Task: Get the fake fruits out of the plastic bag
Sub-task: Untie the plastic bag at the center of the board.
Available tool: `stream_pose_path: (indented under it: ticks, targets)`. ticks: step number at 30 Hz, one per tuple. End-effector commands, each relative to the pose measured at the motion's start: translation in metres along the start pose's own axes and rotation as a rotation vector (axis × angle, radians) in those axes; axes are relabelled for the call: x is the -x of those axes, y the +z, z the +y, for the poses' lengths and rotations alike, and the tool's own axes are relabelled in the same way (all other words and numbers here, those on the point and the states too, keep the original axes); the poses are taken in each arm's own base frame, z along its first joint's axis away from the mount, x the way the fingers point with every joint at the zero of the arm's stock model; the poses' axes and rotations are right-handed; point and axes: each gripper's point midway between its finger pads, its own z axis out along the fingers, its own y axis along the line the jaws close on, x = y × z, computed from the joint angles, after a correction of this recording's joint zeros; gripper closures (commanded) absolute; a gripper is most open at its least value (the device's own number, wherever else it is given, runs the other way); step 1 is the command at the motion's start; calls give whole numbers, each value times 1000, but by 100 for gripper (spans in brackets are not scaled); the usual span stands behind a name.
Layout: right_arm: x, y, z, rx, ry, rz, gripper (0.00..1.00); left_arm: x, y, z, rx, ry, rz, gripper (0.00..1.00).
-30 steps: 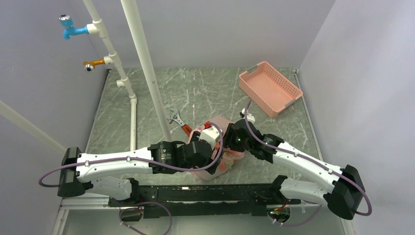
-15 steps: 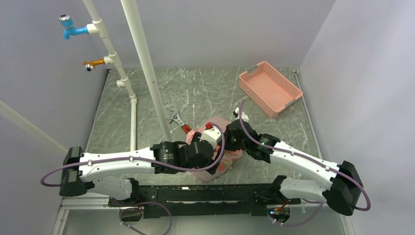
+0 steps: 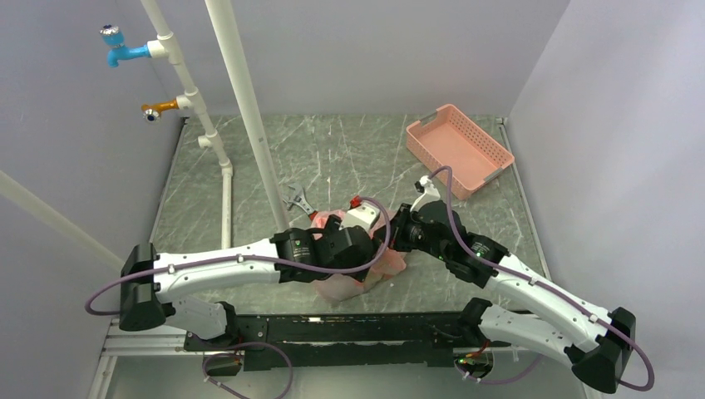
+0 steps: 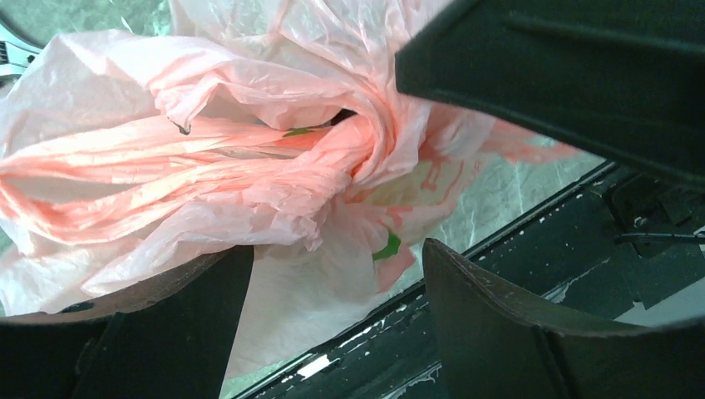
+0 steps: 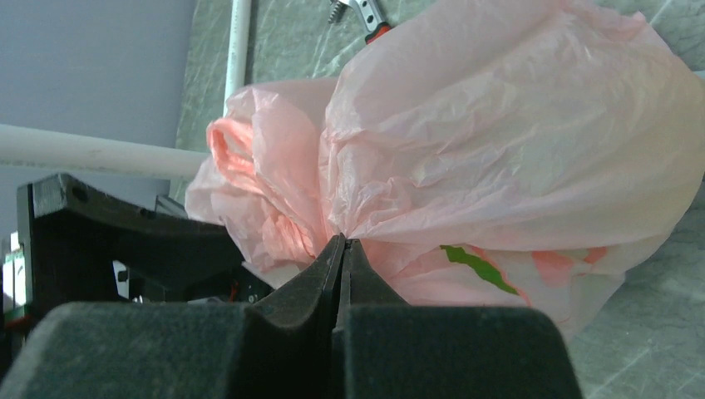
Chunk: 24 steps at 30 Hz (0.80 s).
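The pink plastic bag [image 3: 347, 285] lies crumpled at the table's near middle, under both wrists. My right gripper [image 5: 343, 243] is shut on a gathered fold of the plastic bag [image 5: 515, 150], which bulges above and to the right of the tips. My left gripper [image 4: 332, 287] is open, and loose film of the plastic bag [image 4: 166, 166] hangs into the gap between its fingers [image 4: 499, 332]. In the top view the left gripper [image 3: 366, 249] and right gripper [image 3: 392, 237] meet over the bag. The fake fruits are hidden inside it.
A red-handled wrench [image 3: 303, 205] lies just behind the bag, next to the slanted white pipe [image 3: 249, 125]. A pink slotted basket [image 3: 459, 150] stands at the back right. The black rail [image 3: 349, 328] runs along the table's near edge, close under the bag.
The right gripper has closed on the bag and its wrist has moved up. The left gripper has stayed almost in place over the bag.
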Motion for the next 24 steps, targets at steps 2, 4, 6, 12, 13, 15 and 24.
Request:
stream_pose_path:
  ticks: [2,4,6,12,13,15,24]
  targets:
    - [11,-10,32,122,-26,6,100,22,2,3,44,-9,-43,20]
    - [12,-12,35,133,-27,6,100,23,7,8,75,-6,-40,25]
    - [15,-16,33,124,-33,1,100,22,11,17,113,-11,-25,34]
    - [34,-29,14,28,-85,-74,100,16,6,29,129,-17,-31,78]
    - [37,-31,8,4,-95,-80,100,16,2,30,115,-26,-39,88]
    - [45,-33,-5,-43,-113,-100,100,17,-4,29,82,-41,-61,94]
    - [78,-38,-87,-363,-214,-94,100,15,-27,31,-61,-144,-180,100]
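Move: The plastic bag's knot, a bunched twist of handles, lies about 3 cm ahead of the open left fingers and some 2 cm below them. The right hand already pinches the bag; the knot is roughly 6 cm to its left, 1 cm back and 3 cm below. The red-handled wrench lies about 14 cm ahead, 13 cm left and 12 cm below the left hand. The pink basket is about 32 cm ahead, 25 cm right and 12 cm below the right hand. The left fingers shut on the bunched plastic at the knot after easing about 2.5 cm forward and slightly down and left, then draw it some 3 cm left, rising and coming back a little. The right hand, still pinching its part of the bag, first hardly moves, then pulls about 8 cm to the right and 4 cm forward, away from the left hand, its wrist rolling some 10 degrees and turning clockwise. ##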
